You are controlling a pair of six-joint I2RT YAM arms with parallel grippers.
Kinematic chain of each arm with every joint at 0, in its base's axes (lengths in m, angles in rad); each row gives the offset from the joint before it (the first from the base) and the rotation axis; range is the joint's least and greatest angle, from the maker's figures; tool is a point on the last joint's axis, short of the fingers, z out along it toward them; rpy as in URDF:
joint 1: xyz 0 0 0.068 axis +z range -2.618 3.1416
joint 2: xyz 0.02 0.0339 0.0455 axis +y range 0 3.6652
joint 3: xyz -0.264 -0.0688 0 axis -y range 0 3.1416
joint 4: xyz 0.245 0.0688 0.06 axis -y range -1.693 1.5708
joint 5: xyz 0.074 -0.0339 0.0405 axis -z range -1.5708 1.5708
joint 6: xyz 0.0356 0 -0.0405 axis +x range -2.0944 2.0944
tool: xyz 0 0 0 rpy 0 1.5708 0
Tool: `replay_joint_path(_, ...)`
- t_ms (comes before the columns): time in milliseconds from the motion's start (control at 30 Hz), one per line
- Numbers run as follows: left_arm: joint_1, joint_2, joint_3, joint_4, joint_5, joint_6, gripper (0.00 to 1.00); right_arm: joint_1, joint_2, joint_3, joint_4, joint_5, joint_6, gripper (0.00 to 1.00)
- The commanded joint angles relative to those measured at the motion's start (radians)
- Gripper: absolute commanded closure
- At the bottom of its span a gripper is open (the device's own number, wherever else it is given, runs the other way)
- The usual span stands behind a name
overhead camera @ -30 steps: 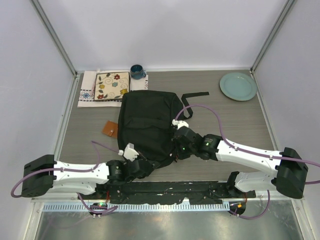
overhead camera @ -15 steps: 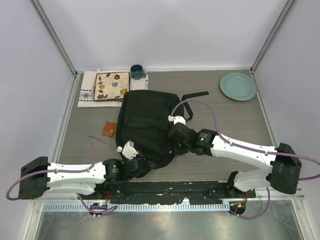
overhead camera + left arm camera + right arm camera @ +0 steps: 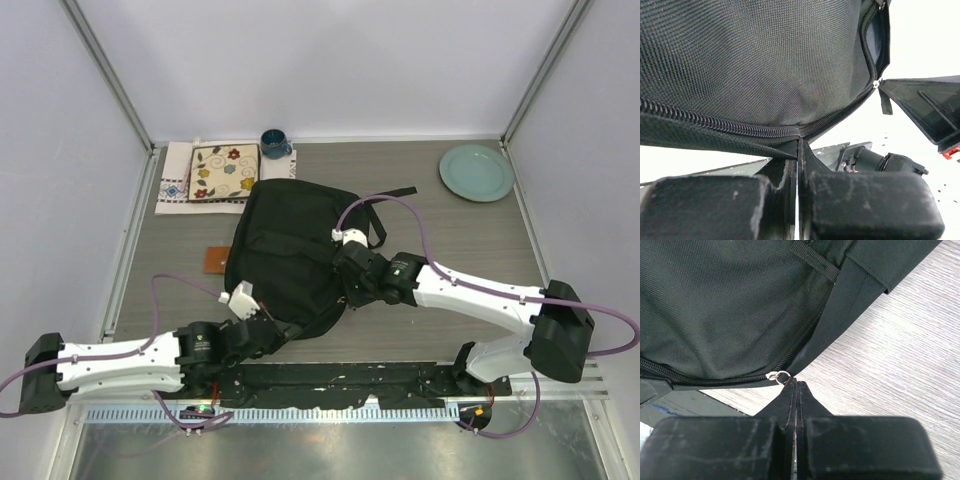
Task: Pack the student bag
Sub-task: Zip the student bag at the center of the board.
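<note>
The student bag (image 3: 285, 245), a large black fabric backpack, lies in the middle of the table. My left gripper (image 3: 272, 332) is at its near edge, shut on the fabric seam beside the zip (image 3: 715, 122); the jaws (image 3: 799, 145) pinch that seam with no gap. My right gripper (image 3: 345, 292) is at the bag's near right side. It is shut (image 3: 796, 383) on the silver zip ring (image 3: 781, 375). The zip (image 3: 700, 379) looks closed along the stretch in view. What is inside the bag is hidden.
A teal plate (image 3: 477, 172) sits at the back right. At the back left are a flowered square tile (image 3: 224, 172) on a white cloth and a blue mug (image 3: 275, 144). A brown leather piece (image 3: 217, 260) lies left of the bag. A black strap (image 3: 392, 191) trails right.
The left arm has drawn back to the left, its gripper still on the bag's near edge. The right gripper has moved slightly away along the bag. The bag's near left edge has spread left.
</note>
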Motion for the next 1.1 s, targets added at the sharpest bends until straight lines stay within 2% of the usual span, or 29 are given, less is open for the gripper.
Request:
replay_joint_path(0, -0.005, -0.052, -0.016, -0.213, 0.018, 0.084, 1.00, -0.044, 0.023, 0.051, -0.029, 0.137, -0.049, 1.00)
replay_joint_path(300, -0.005, 0.038, 0.020, -0.220, 0.090, 0.147, 1.00, -0.129, 0.066, 0.088, 0.012, 0.124, -0.085, 1.00)
replay_joint_path(500, -0.005, 0.042, -0.016, -0.180, 0.124, 0.157, 1.00, -0.164, 0.095, 0.103, 0.026, 0.131, -0.110, 1.00)
replay_joint_path(633, -0.005, 0.020, -0.034, -0.171, 0.135, 0.147, 1.00, -0.176, 0.086, 0.109, 0.044, 0.079, -0.109, 1.00)
replay_joint_path(700, -0.005, 0.003, -0.040, -0.158, 0.132, 0.146, 1.00, -0.175, 0.057, 0.079, 0.072, -0.013, -0.095, 0.99)
replay_joint_path(733, -0.005, -0.001, -0.042, -0.152, 0.126, 0.146, 1.00, -0.176, 0.018, 0.063, 0.111, -0.059, -0.087, 0.94)
replay_joint_path(767, -0.005, -0.006, -0.043, -0.145, 0.123, 0.143, 1.00, -0.175, -0.004, 0.024, 0.135, -0.171, -0.075, 0.79)
replay_joint_path(833, -0.005, -0.011, -0.048, -0.135, 0.118, 0.141, 1.00, -0.173, -0.074, -0.027, 0.200, -0.266, -0.052, 0.57)
replay_joint_path(933, -0.005, 0.002, -0.048, -0.114, 0.116, 0.141, 1.00, -0.164, -0.153, -0.105, 0.236, -0.337, -0.015, 0.46)
replay_joint_path(1067, -0.005, 0.032, -0.048, -0.079, 0.123, 0.141, 1.00, -0.152, -0.165, -0.142, 0.222, -0.382, -0.041, 0.44)
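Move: My right hand already pinches the zipper pull; the open zipper runs on along the bag's right edge to its far end, about 12 cm ahead and 3 cm to the right, a few centimetres lower. The loose strap loop lies some 16 cm ahead of that hand and 7 cm right, the bag's middle 11 cm ahead and 12 cm left. From my left hand, still holding the zipper tape, the pull is roughly 7 cm ahead and 12 cm right. My left hand keeps its pinch on the zipper tape and carries that edge about 4.5 cm down, also drifting left and back, away from the pull. My right hand drags the pull forward and to the right along the bag's right edge, some 7 cm, then opens its fingers, lets go, and comes back almost as far while rising about 2 cm and rolling its left side up. ##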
